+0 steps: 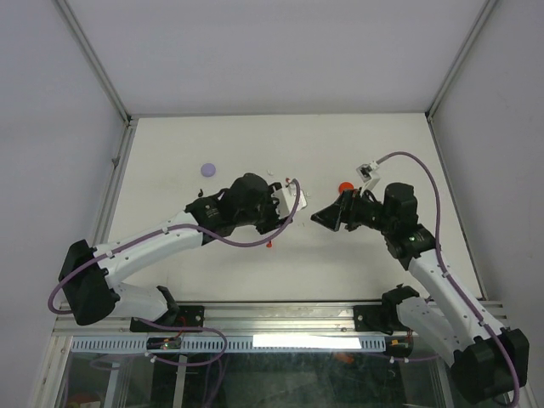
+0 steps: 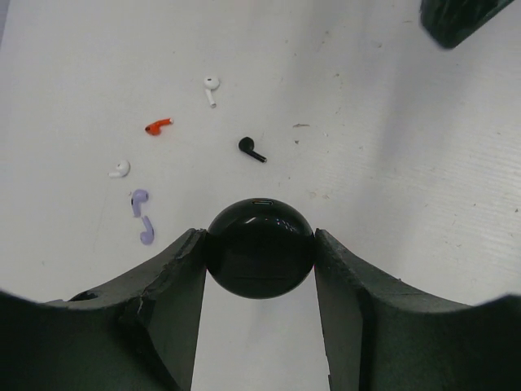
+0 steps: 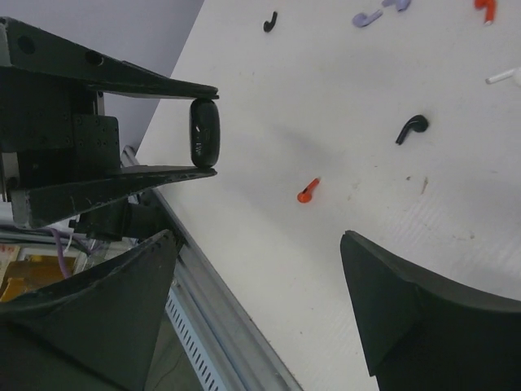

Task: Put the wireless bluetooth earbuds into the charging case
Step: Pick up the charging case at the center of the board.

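Note:
My left gripper [image 2: 260,238] is shut on a round glossy black charging case [image 2: 260,252], held edge-on above the table; the case looks closed. It also shows in the right wrist view [image 3: 204,133] between the left fingers. Ahead of it on the table lie a black earbud [image 2: 251,148], a red earbud [image 2: 159,126], two white earbuds [image 2: 211,88] [image 2: 120,169] and two lavender earbuds [image 2: 140,199]. My right gripper [image 3: 256,238] is open and empty, facing the left gripper [image 1: 289,202] from the right [image 1: 326,217]. A red earbud [image 3: 308,191] lies just beyond its fingers.
A lavender case [image 1: 208,169] sits at the back left and a red case [image 1: 344,187] by the right wrist. The table's near edge and metal rail [image 3: 220,301] run well clear of the right gripper. White walls enclose the table.

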You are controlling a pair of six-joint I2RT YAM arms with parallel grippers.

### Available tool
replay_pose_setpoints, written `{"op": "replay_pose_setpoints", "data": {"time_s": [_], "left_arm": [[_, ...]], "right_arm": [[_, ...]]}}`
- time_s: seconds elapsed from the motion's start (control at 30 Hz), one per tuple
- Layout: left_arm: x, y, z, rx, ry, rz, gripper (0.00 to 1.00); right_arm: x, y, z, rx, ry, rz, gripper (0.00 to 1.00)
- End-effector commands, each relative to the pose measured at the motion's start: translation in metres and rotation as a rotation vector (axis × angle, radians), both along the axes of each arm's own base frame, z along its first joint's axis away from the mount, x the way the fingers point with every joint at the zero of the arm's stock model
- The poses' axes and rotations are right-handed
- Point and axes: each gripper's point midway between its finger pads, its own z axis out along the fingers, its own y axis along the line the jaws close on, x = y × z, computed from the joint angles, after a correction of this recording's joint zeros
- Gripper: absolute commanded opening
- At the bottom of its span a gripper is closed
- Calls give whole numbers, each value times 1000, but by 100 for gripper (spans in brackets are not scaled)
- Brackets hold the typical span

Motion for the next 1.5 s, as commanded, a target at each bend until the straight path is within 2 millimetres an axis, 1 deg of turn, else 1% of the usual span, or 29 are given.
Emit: {"op": "replay_pose_setpoints", "data": {"time_s": [0.0,0.17,0.33,0.47,0.6,0.7,0.87,1.07,1.27,1.37,1.43,1.47], "left_arm": [[-1,-20,51,-78,-170,-113,47],[-12,-33,56,-83,-198,-178,47],[-22,-44,58,-71,-225,-235,47],[-27,-50,58,-55,-249,-264,48],[-30,-52,57,-40,-263,-280,48],[-30,-51,53,-26,-267,-284,48],[-31,-49,45,-1,-265,-283,48],[-31,-51,44,4,-268,-289,48],[-31,-50,43,9,-265,-288,48],[-31,-48,41,15,-267,-281,48],[-30,-46,41,17,-266,-269,51],[-29,-46,41,15,-263,-258,54]], "right_arm": [[2,23,44,56,-110,55,83],[0,46,47,75,-119,97,74],[-3,68,42,61,-113,140,67],[-2,79,39,39,-116,159,62],[-3,87,37,32,-115,177,55],[-4,88,35,21,-118,181,51],[-5,81,37,-11,-136,161,50],[-8,80,40,-12,-149,176,46],[-11,79,40,-16,-153,187,36],[-12,78,39,-24,-159,190,29],[-14,76,40,-27,-167,191,23],[-15,75,40,-25,-173,192,21]]}}
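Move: From the right hand the charging case hangs about 12 cm to the left, 2 cm ahead and 1 cm lower; the left hand already holds it between its pads, with the right gripper some 12 cm to that hand's right. On the board, roughly 14 cm below the right hand, lie the black earbud (9 cm left, 5 ahead), the near orange earbud (14 left, 4 back) and the orange disc (6 right, 11 ahead). Leftward, by about 8 cm and slightly back, the right hand swings in to the case, turning some 10 degrees counter-clockwise, then stays there while its fingers, narrowing all along, close over the case's two flat faces. The left hand keeps its grip on the rim and brings the case right, back and a little up, turning clockwise, then holds still. ##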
